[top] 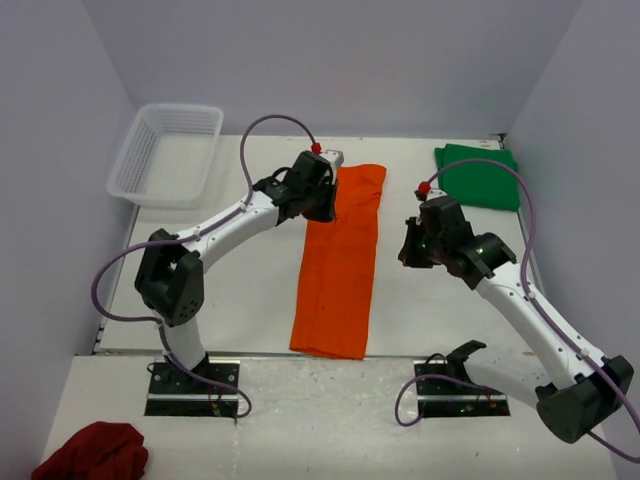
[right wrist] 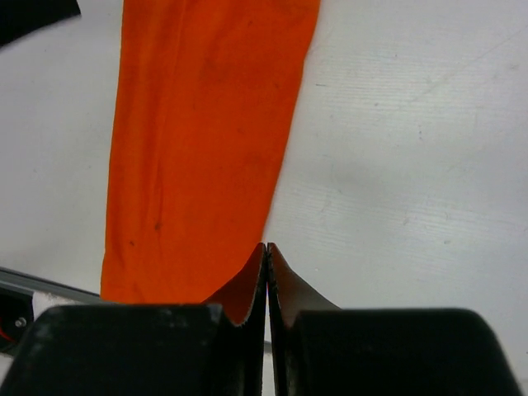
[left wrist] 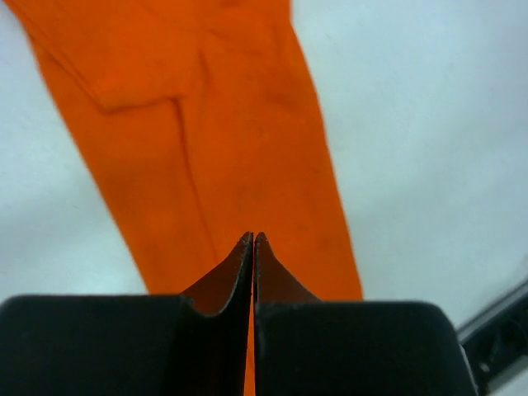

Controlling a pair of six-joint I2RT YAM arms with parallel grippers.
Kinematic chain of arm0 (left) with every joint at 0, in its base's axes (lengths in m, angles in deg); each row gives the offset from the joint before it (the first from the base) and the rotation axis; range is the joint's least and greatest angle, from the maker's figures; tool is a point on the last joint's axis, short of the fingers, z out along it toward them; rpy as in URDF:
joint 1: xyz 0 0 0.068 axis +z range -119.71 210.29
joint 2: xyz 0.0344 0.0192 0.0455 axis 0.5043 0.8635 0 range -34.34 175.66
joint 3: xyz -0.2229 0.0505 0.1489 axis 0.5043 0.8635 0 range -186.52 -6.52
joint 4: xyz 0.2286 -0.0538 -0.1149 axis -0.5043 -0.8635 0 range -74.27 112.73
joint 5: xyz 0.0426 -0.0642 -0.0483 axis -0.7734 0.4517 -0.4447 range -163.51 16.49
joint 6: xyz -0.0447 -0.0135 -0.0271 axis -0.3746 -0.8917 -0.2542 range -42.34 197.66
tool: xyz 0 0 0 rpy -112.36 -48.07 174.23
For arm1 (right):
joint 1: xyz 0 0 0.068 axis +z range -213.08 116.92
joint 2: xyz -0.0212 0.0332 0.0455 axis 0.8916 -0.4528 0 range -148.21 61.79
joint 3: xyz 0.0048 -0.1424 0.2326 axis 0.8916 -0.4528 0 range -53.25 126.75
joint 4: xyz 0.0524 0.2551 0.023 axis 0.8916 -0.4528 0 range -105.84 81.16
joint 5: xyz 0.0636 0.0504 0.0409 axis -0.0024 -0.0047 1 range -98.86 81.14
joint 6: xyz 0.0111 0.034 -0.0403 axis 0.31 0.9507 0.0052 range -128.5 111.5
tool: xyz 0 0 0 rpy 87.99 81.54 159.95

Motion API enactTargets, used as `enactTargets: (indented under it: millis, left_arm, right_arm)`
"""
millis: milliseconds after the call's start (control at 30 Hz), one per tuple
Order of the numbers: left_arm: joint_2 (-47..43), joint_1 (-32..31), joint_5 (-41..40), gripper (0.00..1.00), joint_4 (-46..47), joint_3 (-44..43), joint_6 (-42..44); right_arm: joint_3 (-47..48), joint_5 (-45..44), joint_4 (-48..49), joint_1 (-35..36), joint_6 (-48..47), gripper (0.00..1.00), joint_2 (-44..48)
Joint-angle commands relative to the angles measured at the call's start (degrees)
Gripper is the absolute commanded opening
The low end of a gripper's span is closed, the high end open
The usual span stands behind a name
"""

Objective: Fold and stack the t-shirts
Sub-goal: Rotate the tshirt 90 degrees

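The orange t-shirt (top: 338,262) lies folded into a long narrow strip down the middle of the table. It also shows in the left wrist view (left wrist: 206,140) and the right wrist view (right wrist: 198,140). My left gripper (top: 318,205) hovers over the strip's far left part, jaws shut with nothing between them (left wrist: 253,235). My right gripper (top: 410,250) hangs just right of the strip, level with its middle, shut and empty (right wrist: 267,245). The dark green t-shirt (top: 478,176) lies folded at the far right corner.
A white mesh basket (top: 165,152) stands at the far left. A dark red cloth (top: 90,452) lies off the table at the near left. The arm base rails (top: 190,385) run along the near edge. Walls close in on both sides.
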Motion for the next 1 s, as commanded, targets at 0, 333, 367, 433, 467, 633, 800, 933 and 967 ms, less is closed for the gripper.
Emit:
enactTargets:
  millis: [0,333,367,433,467,633,800,933,967]
  left_arm:
    - [5.1,3.1,2.8,0.00,2.5,-4.3,9.0]
    - [25.5,10.1,15.3,0.00,10.6,-20.5,13.7]
    - [26.5,10.4,15.9,0.00,11.8,-21.5,13.7]
    - [30.1,11.5,17.6,0.00,12.1,-25.4,12.8]
    - [31.3,11.8,18.4,0.00,11.8,-26.8,12.7]
    - [37.0,13.2,18.9,0.00,11.8,-31.8,11.7]
    - [39.4,14.9,19.8,0.00,13.4,-32.4,11.0]
    - [42.3,16.0,19.6,0.00,11.9,-35.3,11.6]
    - [43.5,16.6,20.0,0.00,12.0,-36.2,11.6]
  right_arm:
    - [-2.4,2.8,1.1,-0.2,0.3,0.00,3.6]
    - [-7.5,11.8,5.5,3.8,1.0,0.00,0.4]
    - [-7.9,12.0,6.3,4.7,1.3,0.00,0.0]
    - [-8.9,13.3,7.8,5.7,2.0,0.00,-1.5]
    - [-9.2,14.0,8.4,6.2,2.2,0.00,-1.8]
    - [-10.5,15.4,10.9,11.2,4.1,0.00,-5.9]
    - [-11.8,15.3,13.1,13.7,5.8,0.00,-9.3]
    - [-11.5,14.6,14.0,15.3,6.2,0.00,-13.1]
    - [-10.9,13.8,13.9,15.8,6.6,0.00,-14.0]
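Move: The t-shirt lies lengthwise between the hands. Its far part, the left hand's goal, is about 19 cm ahead of that hand, 4 cm right and 15 cm below; the white basket stands some 30 cm ahead and 43 cm left. For the right hand, the t-shirt's near part is about 7 cm back, 17 cm left and 18 cm below, and the green folded shirt some 33 cm ahead, 21 cm right. Fingers shut, the left hand reaches some 18 cm forward over the t-shirt while sinking about 12 cm, bringing its tips down onto the cloth of the far part. Meanwhile the right hand, also shut, comes down, left and back, about 15 cm in all, to above the near part's right edge, turning counter-clockwise and tipping its fingers steeper, nearly 20 degrees each. ##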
